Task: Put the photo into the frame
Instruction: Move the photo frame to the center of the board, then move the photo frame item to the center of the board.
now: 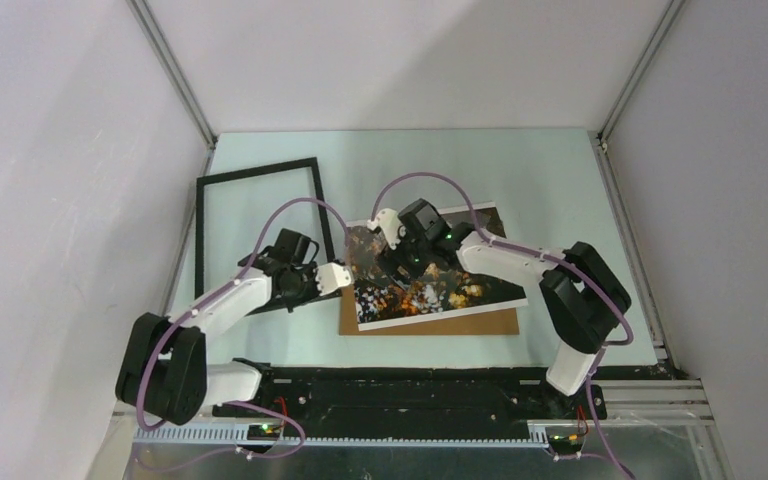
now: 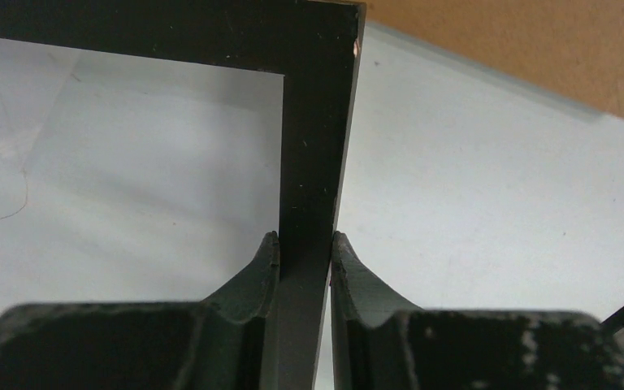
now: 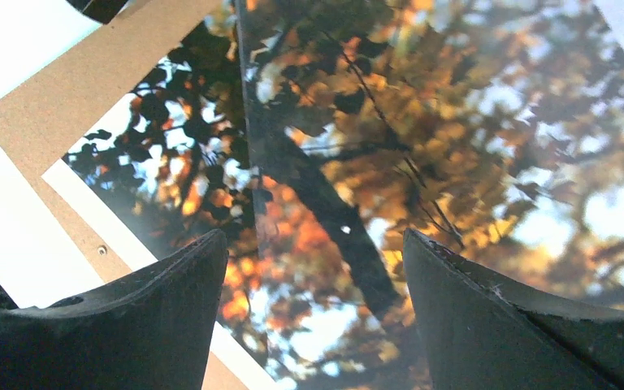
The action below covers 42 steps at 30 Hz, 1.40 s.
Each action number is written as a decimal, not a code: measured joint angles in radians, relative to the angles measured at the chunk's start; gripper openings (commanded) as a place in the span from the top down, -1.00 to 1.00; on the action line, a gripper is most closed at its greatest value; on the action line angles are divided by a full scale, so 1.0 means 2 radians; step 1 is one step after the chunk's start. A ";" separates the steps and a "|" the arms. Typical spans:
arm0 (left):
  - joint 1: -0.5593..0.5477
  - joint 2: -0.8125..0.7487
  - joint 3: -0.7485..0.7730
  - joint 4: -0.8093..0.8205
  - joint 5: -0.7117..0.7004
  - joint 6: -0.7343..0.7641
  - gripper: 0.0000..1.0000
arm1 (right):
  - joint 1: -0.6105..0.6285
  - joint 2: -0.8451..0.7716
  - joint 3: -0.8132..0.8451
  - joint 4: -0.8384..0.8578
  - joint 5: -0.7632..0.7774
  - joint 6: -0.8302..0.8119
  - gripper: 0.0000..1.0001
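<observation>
The frame (image 1: 256, 170) is a thin black rectangle lying on the left of the table. My left gripper (image 1: 338, 280) is shut on its near bar close to the right-hand corner; the left wrist view shows both fingertips pressed against the black bar (image 2: 317, 122), with the left gripper (image 2: 305, 244) straddling it. The photo (image 1: 430, 285), dark trees with orange leaves and white borders, lies face up on a brown backing board (image 1: 430, 323). My right gripper (image 1: 400, 260) hovers over the photo's left part. Its jaws stand wide apart with only the photo (image 3: 422, 122) showing between them, around the right gripper (image 3: 315, 244).
The brown backing board (image 3: 65, 106) sticks out past the photo's near and left edges, and one of its corners (image 2: 520, 41) lies just beyond the frame's corner. The pale green table (image 1: 560, 200) is walled in by white panels at the left, right and back.
</observation>
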 measured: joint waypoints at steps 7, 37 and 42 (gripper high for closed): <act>0.000 -0.041 -0.044 -0.004 -0.003 0.053 1.00 | 0.037 0.037 0.000 0.044 0.020 0.023 -0.65; 0.040 -0.121 -0.091 -0.021 0.005 0.105 1.00 | 0.086 0.204 0.139 0.157 0.134 0.070 -0.60; 0.041 -0.121 -0.092 -0.018 0.010 0.107 1.00 | 0.085 0.204 0.141 0.151 0.163 0.070 -0.57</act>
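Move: The left hand already grips the frame's near bar; the near-right corner is about 9 cm to its right and 2 cm ahead, and the backing board's near-left corner some 10 cm right and 7 cm back. From the right hand, open over the photo, the near half of the frame's right bar lies about 15 cm left, 5 cm ahead and 6 cm below. The photo's middle is roughly 7 cm to its right, 3 cm ahead. Back and to the left, some 3 to 4 cm each way, the left hand drags the frame by its near bar, keeping its pinch while turning it about 7 degrees clockwise. Meanwhile the right hand sweeps about 13 cm left and 4 cm down off the photo towards the right bar, then eases forward and slightly back to the right, fingers still wide open and tilting forward. ##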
